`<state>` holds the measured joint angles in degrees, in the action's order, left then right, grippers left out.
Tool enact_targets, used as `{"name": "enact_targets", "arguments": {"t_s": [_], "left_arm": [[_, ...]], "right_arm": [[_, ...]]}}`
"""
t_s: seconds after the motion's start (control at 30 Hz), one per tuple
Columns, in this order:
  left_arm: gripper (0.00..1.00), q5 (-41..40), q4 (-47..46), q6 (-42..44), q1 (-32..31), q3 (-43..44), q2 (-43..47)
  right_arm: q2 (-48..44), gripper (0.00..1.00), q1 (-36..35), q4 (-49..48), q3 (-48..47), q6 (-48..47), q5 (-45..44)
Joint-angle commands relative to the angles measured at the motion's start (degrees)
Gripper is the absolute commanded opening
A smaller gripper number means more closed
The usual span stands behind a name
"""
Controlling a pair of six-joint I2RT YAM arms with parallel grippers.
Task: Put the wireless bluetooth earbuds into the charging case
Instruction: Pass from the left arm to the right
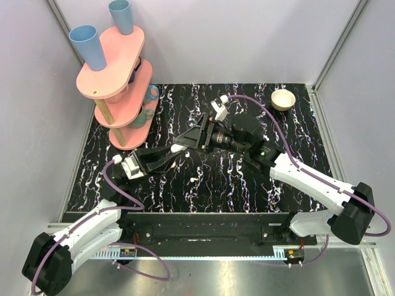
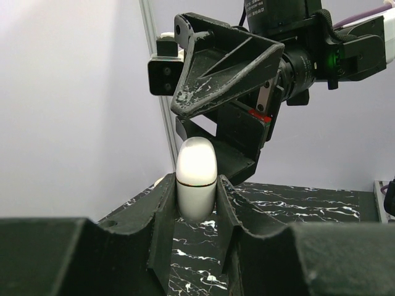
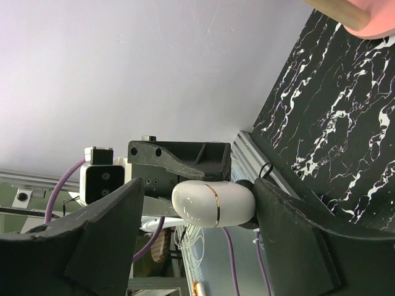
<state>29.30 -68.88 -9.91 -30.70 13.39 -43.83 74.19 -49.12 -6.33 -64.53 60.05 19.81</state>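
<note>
The charging case (image 2: 196, 176) is a white, pill-shaped shell with a thin gold seam, and its lid is closed. My left gripper (image 2: 196, 196) is shut on its lower half and holds it upright above the black marble table (image 1: 247, 179). My right gripper (image 3: 199, 188) straddles the case (image 3: 213, 203) from above. Its jaws stand apart: one finger is near the case's end, and a clear gap shows at the other. From above, both grippers meet at the case (image 1: 178, 148). One tiny white earbud (image 1: 194, 179) lies on the table just in front of them. A second is not clearly visible.
A pink three-tier stand (image 1: 114, 77) with blue cups (image 1: 86, 43) fills the back left, with a teal cup (image 1: 150, 97) inside it. A small wooden bowl (image 1: 283, 98) sits at the back right. Metal rails border the table's sides and near edge.
</note>
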Motion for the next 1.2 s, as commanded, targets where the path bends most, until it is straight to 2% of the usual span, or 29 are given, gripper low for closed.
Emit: {"name": "enact_targets", "arguments": {"t_s": [0.0,0.13,0.2,0.27,0.33,0.4,0.43,0.53,0.57,0.8,1.1,1.17], "left_arm": [[0.00,-1.79,-2.48,1.74,-0.15,-0.20,0.68],[0.00,-2.58,-3.10,1.91,-0.15,-0.55,0.24],[0.00,-2.84,-3.63,1.91,-0.15,-0.64,0.15],[0.00,-2.50,-3.54,1.83,-0.15,-0.47,0.06],[0.00,-2.32,-3.54,1.56,-0.15,-0.47,-0.11],[0.00,-2.14,-3.54,1.30,-0.24,-0.55,-0.20],[0.00,-2.14,-3.54,1.21,-0.15,-0.64,-0.20],[0.00,-1.88,-3.37,0.86,-0.15,-0.73,-0.20],[0.05,-1.53,-3.02,0.60,-0.15,-0.64,-0.29],[0.14,-0.91,-1.78,-0.02,-0.24,-0.29,-0.55],[0.17,-0.29,0.15,-0.20,-0.15,0.67,-0.73],[0.23,-0.30,0.41,-0.19,-0.15,0.68,-0.81]], "right_arm": [[1.04,0.78,0.26,-0.97,-2.35,0.94,2.68],[1.39,0.74,0.26,-0.88,-2.44,1.21,3.13],[1.39,0.65,0.17,-1.66,-2.35,0.95,3.48],[1.30,0.63,0.17,-2.37,-2.00,1.12,3.65],[1.04,0.54,0.17,-3.69,-1.56,1.29,3.48],[1.04,0.50,0.26,-4.21,-1.47,0.95,3.39],[0.95,0.43,0.26,-4.57,-1.39,0.86,3.65],[0.95,0.41,0.26,-5.88,-1.04,0.86,4.00],[0.95,0.38,0.26,-6.41,-0.95,0.94,4.27],[0.60,0.38,0.34,-7.47,-0.77,0.07,4.01],[0.25,0.38,0.26,-6.06,-1.21,-1.69,3.21],[0.25,0.39,0.26,-5.98,-1.39,-1.78,3.39]]}}
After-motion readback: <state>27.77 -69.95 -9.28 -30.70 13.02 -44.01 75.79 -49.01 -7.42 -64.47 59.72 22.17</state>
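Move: The charging case, held in the left fingertips, sits between the right hand's open fingers, about 1 cm left of and 1 cm below their midpoint, level fore-and-aft. On the table some 30 cm below the right hand, the other case lies about 6 cm ahead and 6 cm left; one earbud is 9 cm ahead, another straight below. From the left hand, the held case is about 1 cm ahead, 1 cm right and 1 cm above. The right hand sinks about 1 cm, easing slightly left, and pinches the case still held by the left fingers. ##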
